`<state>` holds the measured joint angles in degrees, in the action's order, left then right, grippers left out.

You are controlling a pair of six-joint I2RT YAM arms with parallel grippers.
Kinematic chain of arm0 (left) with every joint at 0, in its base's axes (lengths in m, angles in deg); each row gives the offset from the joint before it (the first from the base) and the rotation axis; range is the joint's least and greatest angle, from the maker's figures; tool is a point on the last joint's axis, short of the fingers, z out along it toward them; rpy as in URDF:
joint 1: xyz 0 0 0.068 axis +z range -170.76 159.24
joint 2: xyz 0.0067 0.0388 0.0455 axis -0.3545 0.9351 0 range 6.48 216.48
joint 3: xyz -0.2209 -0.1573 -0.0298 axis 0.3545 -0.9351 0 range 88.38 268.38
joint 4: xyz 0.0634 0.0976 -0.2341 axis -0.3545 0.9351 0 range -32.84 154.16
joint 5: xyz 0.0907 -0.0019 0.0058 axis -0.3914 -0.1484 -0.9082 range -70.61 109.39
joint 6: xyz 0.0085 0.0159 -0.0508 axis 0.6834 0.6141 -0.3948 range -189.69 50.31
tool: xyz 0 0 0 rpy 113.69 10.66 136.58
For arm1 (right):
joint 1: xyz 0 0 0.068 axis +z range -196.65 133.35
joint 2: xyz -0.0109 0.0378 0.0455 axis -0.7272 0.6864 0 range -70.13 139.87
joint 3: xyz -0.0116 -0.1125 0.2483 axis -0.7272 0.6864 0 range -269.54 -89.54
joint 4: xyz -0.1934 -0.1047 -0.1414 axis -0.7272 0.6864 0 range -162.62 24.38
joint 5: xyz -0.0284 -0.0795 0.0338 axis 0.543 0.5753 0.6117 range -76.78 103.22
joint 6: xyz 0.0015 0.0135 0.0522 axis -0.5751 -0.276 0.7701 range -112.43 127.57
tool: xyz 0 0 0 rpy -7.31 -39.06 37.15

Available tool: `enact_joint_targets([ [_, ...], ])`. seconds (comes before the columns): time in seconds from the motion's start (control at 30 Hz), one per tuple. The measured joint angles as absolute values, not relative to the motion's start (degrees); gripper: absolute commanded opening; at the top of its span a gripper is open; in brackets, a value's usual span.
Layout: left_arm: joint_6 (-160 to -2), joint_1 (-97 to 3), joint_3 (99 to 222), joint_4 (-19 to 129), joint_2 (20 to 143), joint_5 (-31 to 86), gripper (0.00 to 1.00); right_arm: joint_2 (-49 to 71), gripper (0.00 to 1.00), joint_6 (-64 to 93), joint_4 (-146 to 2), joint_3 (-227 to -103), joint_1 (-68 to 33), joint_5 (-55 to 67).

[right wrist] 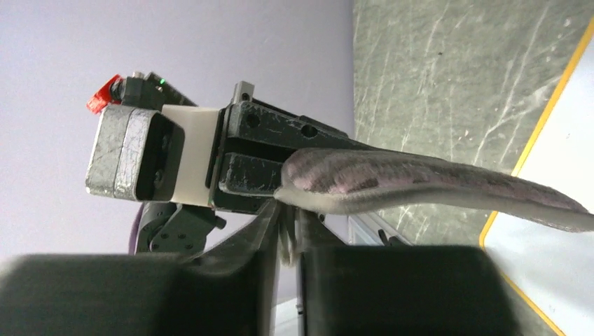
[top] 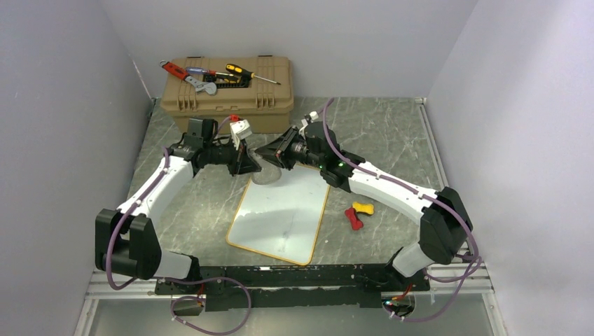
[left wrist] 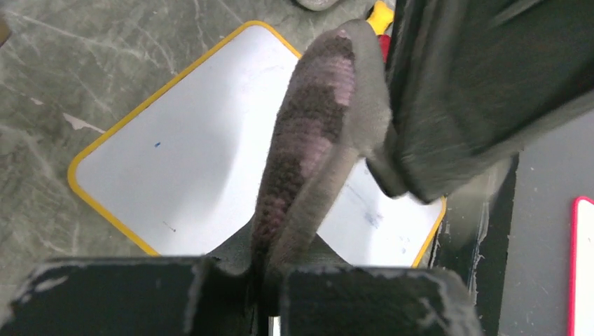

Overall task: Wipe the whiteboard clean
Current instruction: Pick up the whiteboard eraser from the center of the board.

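Note:
The whiteboard (top: 280,217), white with an orange-tan frame, lies flat on the marble-grey table in front of both arms. It carries only faint blue specks (left wrist: 371,218) in the left wrist view. A grey and purple knitted cloth (top: 266,173) hangs in the air over the board's far edge, its far end loose. My left gripper (top: 249,166) is shut on one end of the cloth (left wrist: 308,140), its jaws pinched on the fabric (left wrist: 270,280). My right gripper (top: 265,152) is just opening beside the left gripper's tips, and the cloth's other end hangs free.
A tan toolbox (top: 228,91) stands at the back left with screwdrivers and a wrench (top: 203,73) lying on its lid. A small red and yellow object (top: 357,213) lies just right of the whiteboard. Grey walls close in on both sides.

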<state>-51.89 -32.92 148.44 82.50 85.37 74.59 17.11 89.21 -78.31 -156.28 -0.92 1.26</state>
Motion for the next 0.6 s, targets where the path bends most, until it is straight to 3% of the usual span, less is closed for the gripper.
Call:
enact_joint_targets([
  [0.07,-51.8,-32.9,148.4,82.5,85.4,73.9,0.00,17.0,0.49,88.5,-77.5,-156.3,-0.9,2.3],
  [0.17,-50.6,-32.6,148.3,82.7,85.0,71.8,0.00,16.6,0.61,87.1,-74.3,-156.3,-0.9,4.6],
  [0.6,-42.7,-33.3,146.8,83.8,84.5,61.4,0.00,22.1,0.63,85.8,-68.0,-165.7,-0.7,6.6],
])
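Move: The grey pad is already pinched in the left fingers, its middle about 5 cm to their right and 4 cm below. From that hand the whiteboard's centre lies some 11 cm back, 12 cm right and 19 cm down; the toolbox stands roughly 20 cm ahead, 3 cm left and 12 cm below. From the right hand, closed on the pad's strap, the pad's middle is about 4 cm back, 1 cm left and 8 cm below. The right fingers open, releasing the strap; the left hand keeps its grip, drawing down and left about 4 cm. ##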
